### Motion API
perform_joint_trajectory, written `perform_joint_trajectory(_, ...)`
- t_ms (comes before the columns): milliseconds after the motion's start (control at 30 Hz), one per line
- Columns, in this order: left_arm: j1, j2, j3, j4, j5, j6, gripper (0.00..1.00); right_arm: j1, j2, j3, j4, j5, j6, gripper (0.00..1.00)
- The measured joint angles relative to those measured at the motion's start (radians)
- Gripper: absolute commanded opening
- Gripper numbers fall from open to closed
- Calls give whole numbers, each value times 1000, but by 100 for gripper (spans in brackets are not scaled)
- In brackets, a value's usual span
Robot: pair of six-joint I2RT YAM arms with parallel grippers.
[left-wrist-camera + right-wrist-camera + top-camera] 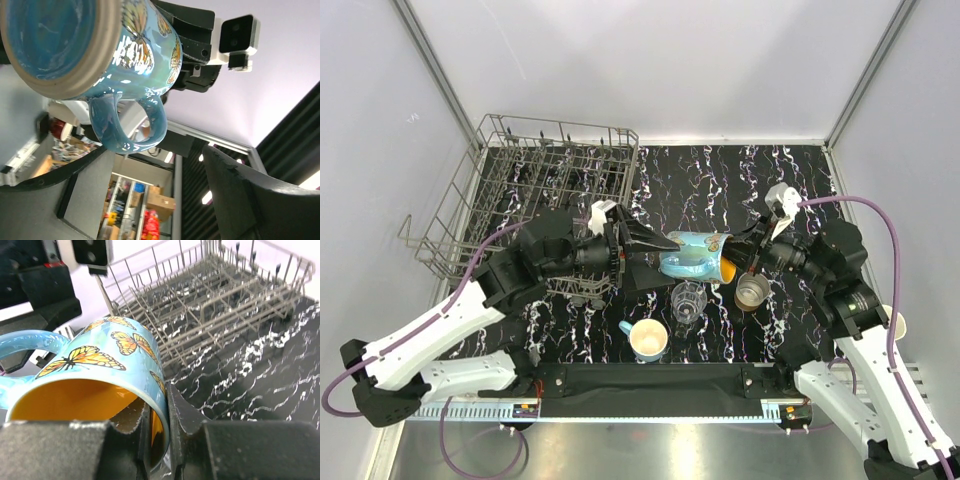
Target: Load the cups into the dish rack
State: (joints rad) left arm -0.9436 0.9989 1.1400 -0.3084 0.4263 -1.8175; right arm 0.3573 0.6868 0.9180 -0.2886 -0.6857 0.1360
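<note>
My right gripper (733, 264) is shut on the rim of the teal mug (693, 256), one finger inside the orange interior and one outside, and holds it on its side above the table. In the right wrist view the mug (100, 365) shows butterflies and my gripper (160, 425) pinches its wall. My left gripper (658, 244) is open, its tips at the mug's base. The left wrist view shows the mug's base and handle (100, 60) above my spread fingers (250, 200). The clear glass tumbler (688, 301), metal cup (752, 291) and light-blue mug (647, 339) stand on the table. The wire dish rack (535, 180) stands at the back left.
The rack (210, 300) lies beyond the held mug in the right wrist view. The table top (740, 190) is black marble-patterned, with white walls around it. A white round object (896, 322) sits by the right arm. A black bar (650, 378) runs along the near edge.
</note>
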Motion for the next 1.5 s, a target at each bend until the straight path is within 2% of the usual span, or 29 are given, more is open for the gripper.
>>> perform_joint_trajectory(167, -40, -1, -24, 33, -39, -79, 73, 0, -13, -21, 66, -17, -1, 0)
perform_joint_trajectory(433, -81, 55, -27, 92, -93, -133, 52, 0, -11, -44, 154, -16, 3, 0)
perform_joint_trajectory(800, -107, 98, -48, 209, -114, -170, 50, 0, -34, -96, 283, -34, 46, 0)
perform_joint_trajectory(1033, -118, 86, -79, 256, -113, -180, 38, -5, -86, -132, 353, -32, 40, 0)
perform_joint_trajectory(1367, -118, 82, -95, 254, -109, -181, 40, -7, -66, -136, 373, -70, -18, 0)
perform_joint_trajectory(1433, -118, 85, -95, 249, -108, -182, 30, -8, -61, -136, 370, -76, -28, 0)
perform_joint_trajectory(1467, -118, 88, -95, 246, -105, -181, 16, -10, -60, -135, 370, -75, -31, 0)
perform_joint_trajectory(1500, -118, 92, -95, 245, -102, -191, 6, -12, -59, -132, 372, -76, -37, 0)
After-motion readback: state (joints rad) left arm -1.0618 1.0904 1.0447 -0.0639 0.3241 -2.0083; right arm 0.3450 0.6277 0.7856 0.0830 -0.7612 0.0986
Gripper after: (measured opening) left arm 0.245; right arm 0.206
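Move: The blue mug, already pinched at its rim by the right hand and handle towards the base, has its middle about 6 cm right of the left hand, 3 cm ahead and 4 cm lower. The clear glass stands some 8 cm right, level, 30 cm below the left hand. From the right hand the mug's middle is 6 cm left and 1 cm back; the metal cup stands about 10 cm right, 1 cm back, 27 cm below. Left hand reaches about 4 cm right, closing on the mug's handle; right keeps the rim, rising 3 cm, tipping up. ##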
